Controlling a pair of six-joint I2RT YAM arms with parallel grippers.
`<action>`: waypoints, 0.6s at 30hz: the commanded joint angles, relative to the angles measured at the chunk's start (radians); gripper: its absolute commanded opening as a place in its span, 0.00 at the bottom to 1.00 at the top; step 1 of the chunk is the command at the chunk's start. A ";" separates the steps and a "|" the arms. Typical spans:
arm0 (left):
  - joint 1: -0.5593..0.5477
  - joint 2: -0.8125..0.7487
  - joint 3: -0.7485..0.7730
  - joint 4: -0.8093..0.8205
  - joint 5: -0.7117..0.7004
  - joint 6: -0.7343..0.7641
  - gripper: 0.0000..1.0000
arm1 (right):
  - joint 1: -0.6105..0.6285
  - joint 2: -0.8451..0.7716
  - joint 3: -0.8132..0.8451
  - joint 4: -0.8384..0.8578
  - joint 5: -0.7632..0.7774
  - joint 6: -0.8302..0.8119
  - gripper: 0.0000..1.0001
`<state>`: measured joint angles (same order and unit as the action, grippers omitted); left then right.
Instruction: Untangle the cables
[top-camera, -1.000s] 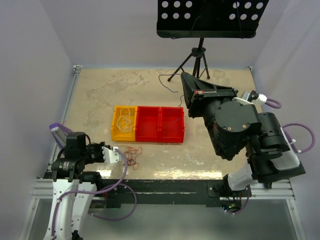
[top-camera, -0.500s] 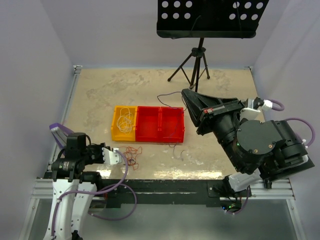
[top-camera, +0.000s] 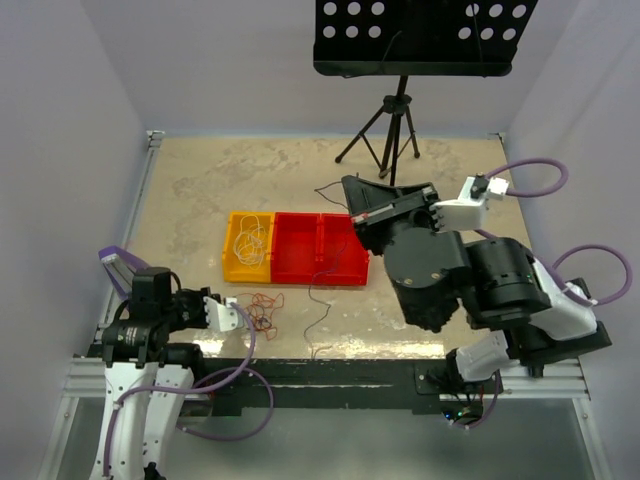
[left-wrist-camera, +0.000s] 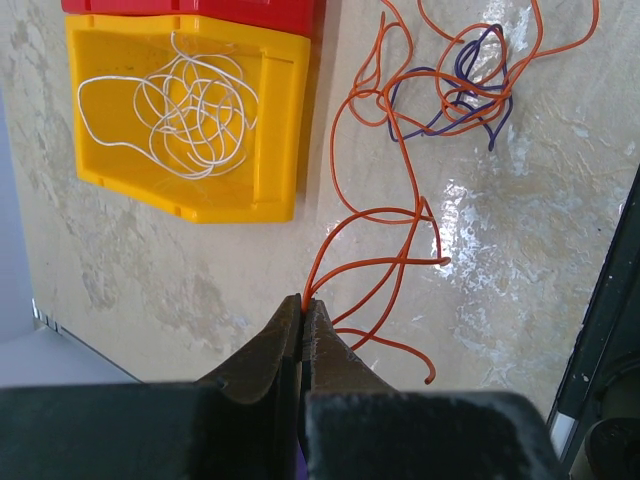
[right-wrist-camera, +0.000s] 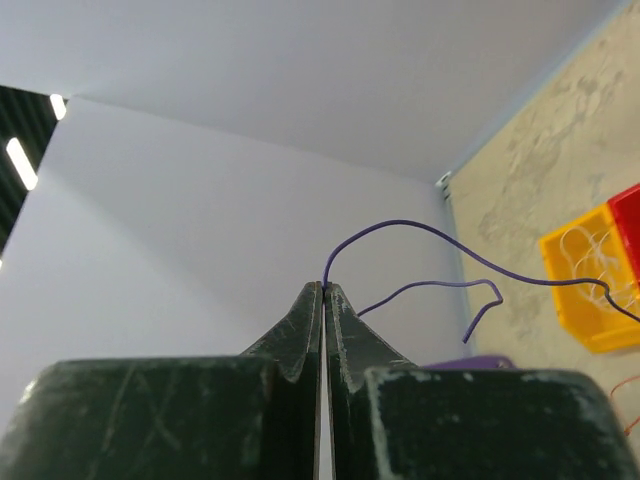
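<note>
My left gripper (left-wrist-camera: 302, 300) is shut on the end of an orange cable (left-wrist-camera: 400, 250) that loops across the table. A thin purple cable (left-wrist-camera: 470, 90) is tangled into its far loops. From above, that orange bundle (top-camera: 265, 310) lies just right of the left gripper (top-camera: 234, 303). My right gripper (right-wrist-camera: 323, 287) is shut on a purple cable (right-wrist-camera: 420, 228) and raised above the table. In the top view the right gripper (top-camera: 347, 188) hovers near the red bins, and a dark cable (top-camera: 312, 300) trails from it toward the front edge. A white cable (left-wrist-camera: 190, 110) lies coiled in the yellow bin (left-wrist-camera: 280, 130).
Two red bins (top-camera: 320, 250) sit beside the yellow bin (top-camera: 232, 268) at mid-table. A black tripod stand (top-camera: 392, 130) with a perforated plate stands at the back. The bulky right arm (top-camera: 470, 280) hangs over the table's right half. White walls enclose three sides.
The right arm has swung left and turned, carrying the purple cable; its loose length now hangs down toward the front edge. The left gripper has stayed put on the orange cable.
</note>
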<state>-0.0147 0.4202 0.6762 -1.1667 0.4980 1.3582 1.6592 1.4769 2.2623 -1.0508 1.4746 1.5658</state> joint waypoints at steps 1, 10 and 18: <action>-0.005 -0.018 -0.015 0.024 0.033 0.022 0.00 | -0.077 0.075 0.028 0.009 0.325 -0.069 0.00; -0.004 -0.020 -0.030 0.053 0.020 0.016 0.00 | -0.243 0.290 0.214 0.003 0.323 -0.087 0.00; -0.004 -0.023 -0.047 0.059 0.010 0.007 0.00 | -0.357 0.252 0.120 0.000 0.322 -0.009 0.00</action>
<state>-0.0147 0.4049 0.6403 -1.1374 0.4934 1.3567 1.3315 1.7927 2.4153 -1.0466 1.4677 1.5124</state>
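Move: The right hand, high up with the blue cable in its fingers, has the red bin about 18 cm ahead, 5 cm to its left and some 52 cm below. The yellow bin with the white cable stands about 17 cm left of the red one, level with it; the red cable tangle lies roughly 18 cm left of the hand, 3 cm ahead and 55 cm below. From the left hand, the red bin is about 18 cm ahead, 21 cm to its right and 11 cm below. The right hand, still pinching the blue cable between shut fingers, sweeps forward about 10 cm towards the red bin, swinging left by some 6 cm on the way before easing back right a little, and sinks about 5 cm. As it goes, the wrist turns roughly 20 degrees, mostly clockwise with its left side dipping, so that the long tail is trailed forward from the near side of the table over the bin. ##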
